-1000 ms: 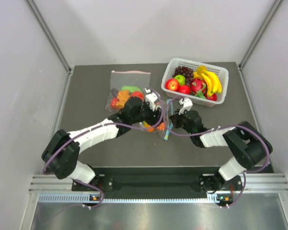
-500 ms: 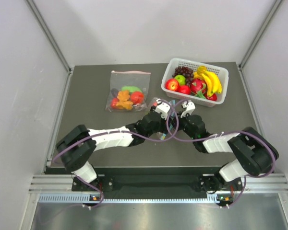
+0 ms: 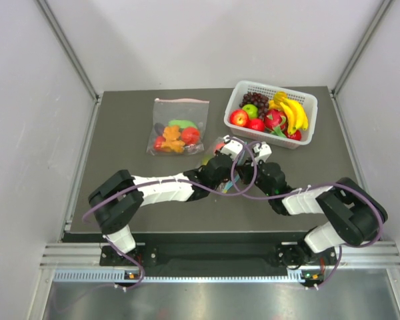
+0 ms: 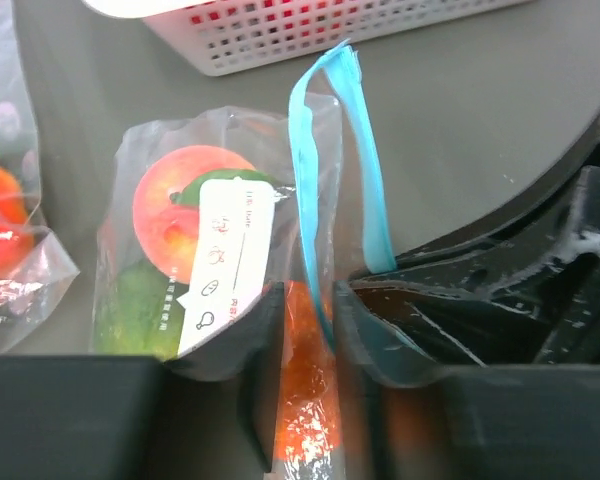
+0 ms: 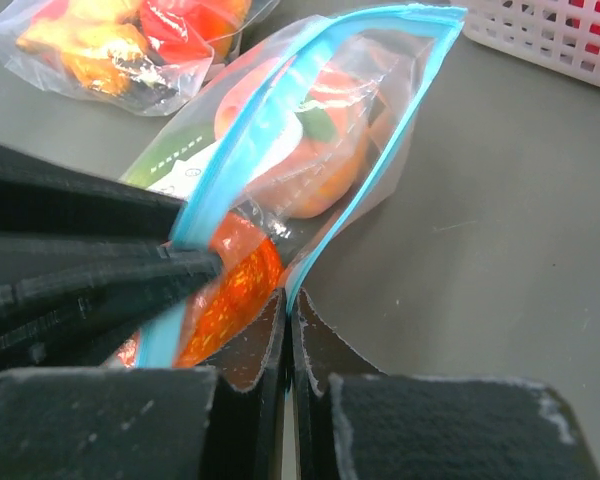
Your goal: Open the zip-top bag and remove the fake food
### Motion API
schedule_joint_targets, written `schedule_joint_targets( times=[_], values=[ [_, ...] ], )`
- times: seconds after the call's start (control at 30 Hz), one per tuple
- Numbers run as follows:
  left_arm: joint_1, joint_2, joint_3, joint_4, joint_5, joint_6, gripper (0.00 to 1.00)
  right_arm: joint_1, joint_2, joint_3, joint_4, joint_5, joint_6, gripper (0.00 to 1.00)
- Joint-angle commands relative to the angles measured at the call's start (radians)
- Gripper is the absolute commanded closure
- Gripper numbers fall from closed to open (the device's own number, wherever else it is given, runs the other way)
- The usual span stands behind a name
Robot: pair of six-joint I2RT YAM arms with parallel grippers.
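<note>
The zip-top bag (image 3: pixel 215 153) lies mid-table, its teal strip (image 4: pixel 372 200) pulled apart into an open mouth. My right gripper (image 5: pixel 288 310) is shut on one lip of that strip. My left gripper (image 4: pixel 310 312) has its jaws closing on the other teal lip; an orange piece of fake food (image 4: pixel 310 400) lies behind it. In the right wrist view the left gripper's fingers (image 5: pixel 110 275) reach in at the mouth beside the orange piece (image 5: pixel 235 290). A peach-red piece (image 4: pixel 175 205) and a green one (image 4: pixel 130 310) sit deeper in the bag behind a white print.
A white basket (image 3: pixel 253 85) with bananas, grapes and red fruit stands at the back right, close behind the bag. A larger clear bag with a pink-red strip (image 3: pixel 177 127) lies at the back left. Both forearms cross the table's near middle.
My left arm has shifted a little to the right at the small bag's mouth, and its jaws have narrowed onto the other teal lip. The right gripper stayed shut on the strip.
</note>
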Motion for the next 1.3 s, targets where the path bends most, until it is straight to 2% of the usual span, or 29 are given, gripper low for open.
schedule_joint_targets(
  times=[0.0,0.03,0.13,0.17,0.27,0.63,0.77,0.93,1.03,1.13,1.17,1.27],
  values=[
    [-0.002,-0.008,0.025,-0.006,-0.067,0.014,0.75,0.017,-0.007,-0.004,0.077,0.016,0.004,1.0],
    [-0.004,-0.021,0.021,-0.006,-0.073,0.017,0.85,0.017,-0.006,-0.004,0.078,0.02,0.007,1.0],
    [-0.002,-0.051,0.002,-0.014,-0.081,0.021,0.98,0.017,0.002,-0.006,0.08,0.028,0.007,1.0],
    [-0.002,-0.06,-0.001,-0.035,-0.084,0.024,0.99,0.017,0.002,-0.004,0.078,0.033,0.007,1.0],
    [-0.002,-0.102,-0.007,-0.087,-0.113,0.032,1.0,0.016,0.004,0.003,0.054,0.06,0.004,1.0],
    [-0.002,-0.255,-0.077,-0.123,-0.119,0.058,1.0,-0.02,0.063,0.013,0.069,0.065,0.018,1.0],
    [-0.002,-0.284,-0.108,-0.129,-0.162,0.055,1.0,-0.032,0.08,0.022,0.067,0.056,0.016,1.0],
    [-0.002,-0.289,-0.13,-0.071,0.006,0.067,1.0,-0.033,0.051,0.016,0.081,0.017,-0.007,1.0],
    [-0.001,-0.255,-0.12,-0.043,0.06,0.07,1.0,-0.033,-0.013,0.004,0.072,-0.021,-0.027,0.99],
    [-0.001,-0.234,-0.119,-0.006,0.086,0.07,1.0,-0.033,-0.119,-0.015,0.031,-0.038,-0.053,0.73],
    [-0.001,-0.232,-0.117,0.0,0.085,0.072,1.0,-0.032,-0.151,-0.024,0.017,-0.036,-0.06,0.6],
    [0.001,-0.225,-0.117,0.024,0.085,0.079,1.0,-0.032,-0.335,-0.073,-0.041,-0.038,-0.085,0.51]
  ],
)
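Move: The near lip of the bag's blue zip rim stands right between the left fingers, which are still closing; the right hand already pinches the rim beside them. From the left hand, the peach inside the bag lies about 7 cm ahead, 6 cm left and 7 cm below; the basket is roughly 22 cm ahead and 15 cm right, the other bag about 13 cm ahead and 24 cm left. From the right hand, the peach is some 8 cm ahead and 8 cm left. Almost in place, the left fingers finish shutting and pinch the blue rim, then carry it about 6 cm left and 4 cm up, easing back towards the base, before returning some 3 cm to the right. The right hand keeps its pinch, sinking about 2.5 cm, then opens around its part of the rim and rises quickly, about 7 cm from its low point. ##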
